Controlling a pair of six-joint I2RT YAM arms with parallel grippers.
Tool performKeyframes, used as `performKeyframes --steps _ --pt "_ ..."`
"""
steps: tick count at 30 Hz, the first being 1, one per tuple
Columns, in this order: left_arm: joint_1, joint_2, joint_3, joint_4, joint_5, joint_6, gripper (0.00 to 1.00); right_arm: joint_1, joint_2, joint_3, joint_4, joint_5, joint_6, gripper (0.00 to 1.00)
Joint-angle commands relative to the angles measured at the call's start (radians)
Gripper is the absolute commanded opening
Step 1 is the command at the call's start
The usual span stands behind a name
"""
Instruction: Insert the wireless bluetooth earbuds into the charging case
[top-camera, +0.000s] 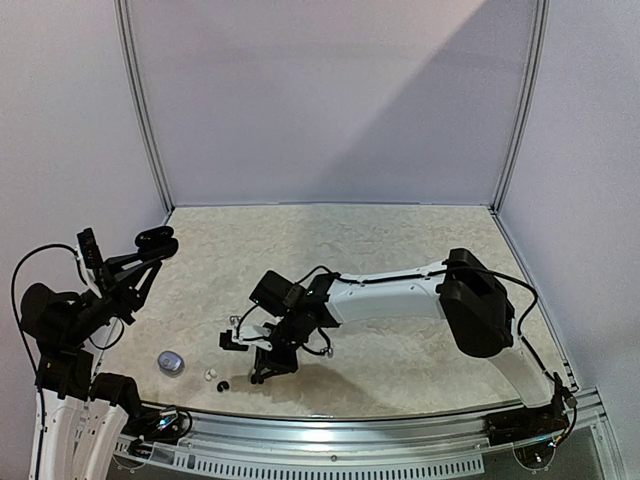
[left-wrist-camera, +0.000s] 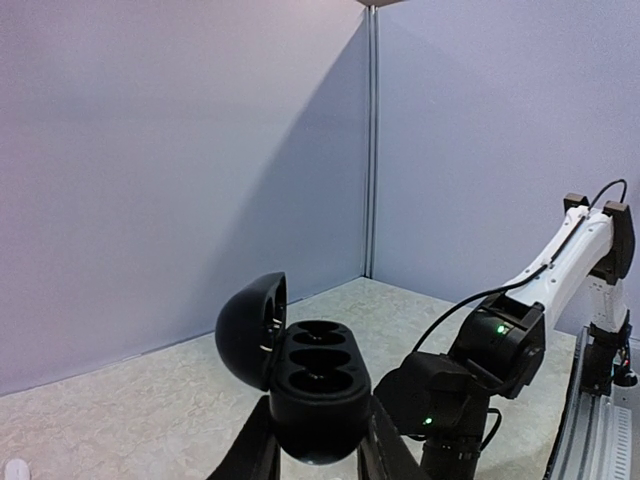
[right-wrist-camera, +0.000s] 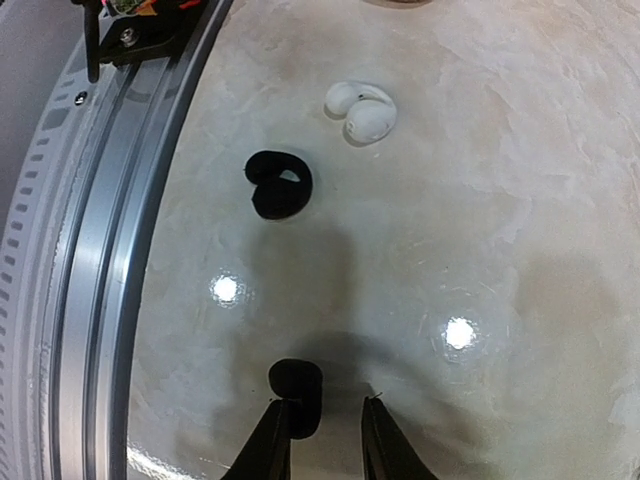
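My left gripper (left-wrist-camera: 318, 440) is shut on a black charging case (left-wrist-camera: 320, 385) and holds it in the air at the far left (top-camera: 157, 240). The case's lid is swung open and its wells look empty. My right gripper (right-wrist-camera: 326, 410) points down at the table near the front (top-camera: 265, 375). Its jaws stand a little apart. A black earbud (right-wrist-camera: 298, 385) sits between them against the left finger, with a gap to the right finger. Another black earbud (right-wrist-camera: 278, 187) and a white earbud (right-wrist-camera: 362, 110) lie loose on the table beyond it.
A small silvery case (top-camera: 170, 361) lies closed on the table left of the loose buds (top-camera: 210, 375). The metal rail (right-wrist-camera: 100, 250) of the table's near edge runs close beside the buds. Grey walls enclose the table on three sides.
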Motion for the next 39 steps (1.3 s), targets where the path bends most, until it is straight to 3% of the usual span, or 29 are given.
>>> performKeyframes --steps 1,17,26,31,39 --pt "0.014 -0.012 -0.018 0.013 0.011 0.011 0.0 0.025 0.046 0.007 -0.055 -0.007 -0.011 0.22" --pt "0.015 -0.003 -0.016 0.023 0.036 0.009 0.0 0.026 0.023 0.046 -0.098 0.022 0.0 0.0" --pt "-0.007 0.042 0.008 0.097 0.275 -0.007 0.0 -0.07 -0.283 -0.025 -0.057 0.012 0.02 0.0" --pt "-0.054 0.101 0.065 0.085 0.387 0.095 0.0 -0.084 -0.452 -0.016 -0.045 0.038 -0.009 0.0" --pt "-0.188 0.167 0.095 0.05 0.399 0.217 0.0 -0.048 -0.557 0.026 0.045 0.016 -0.022 0.0"
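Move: At the near side of the table, the black earbud lies almost between the right hand's open fingertips: about 2 cm back, 1 cm left and 1 cm below. From that hand, a second black earbud is some 8 cm left and 4 cm back, the white earbuds about 11 cm left and 1 cm back. The open black case in the left fingers is roughly 30 cm up, 11 left, 5 forward. From the left hand the aimed earbud is about 12 cm right, 5 back, 30 below. Easing back just under 2 cm, the right hand closes its fingers on the black earbud and pinches it, pauses, then lifts fast by about 30 cm, drifting slightly forward and right while the fingers tip up towards the left, nearing the case. Late on, the left hand, still gripping the open case, draws back and right about 5 cm each and swings it some 25 degrees clockwise. ##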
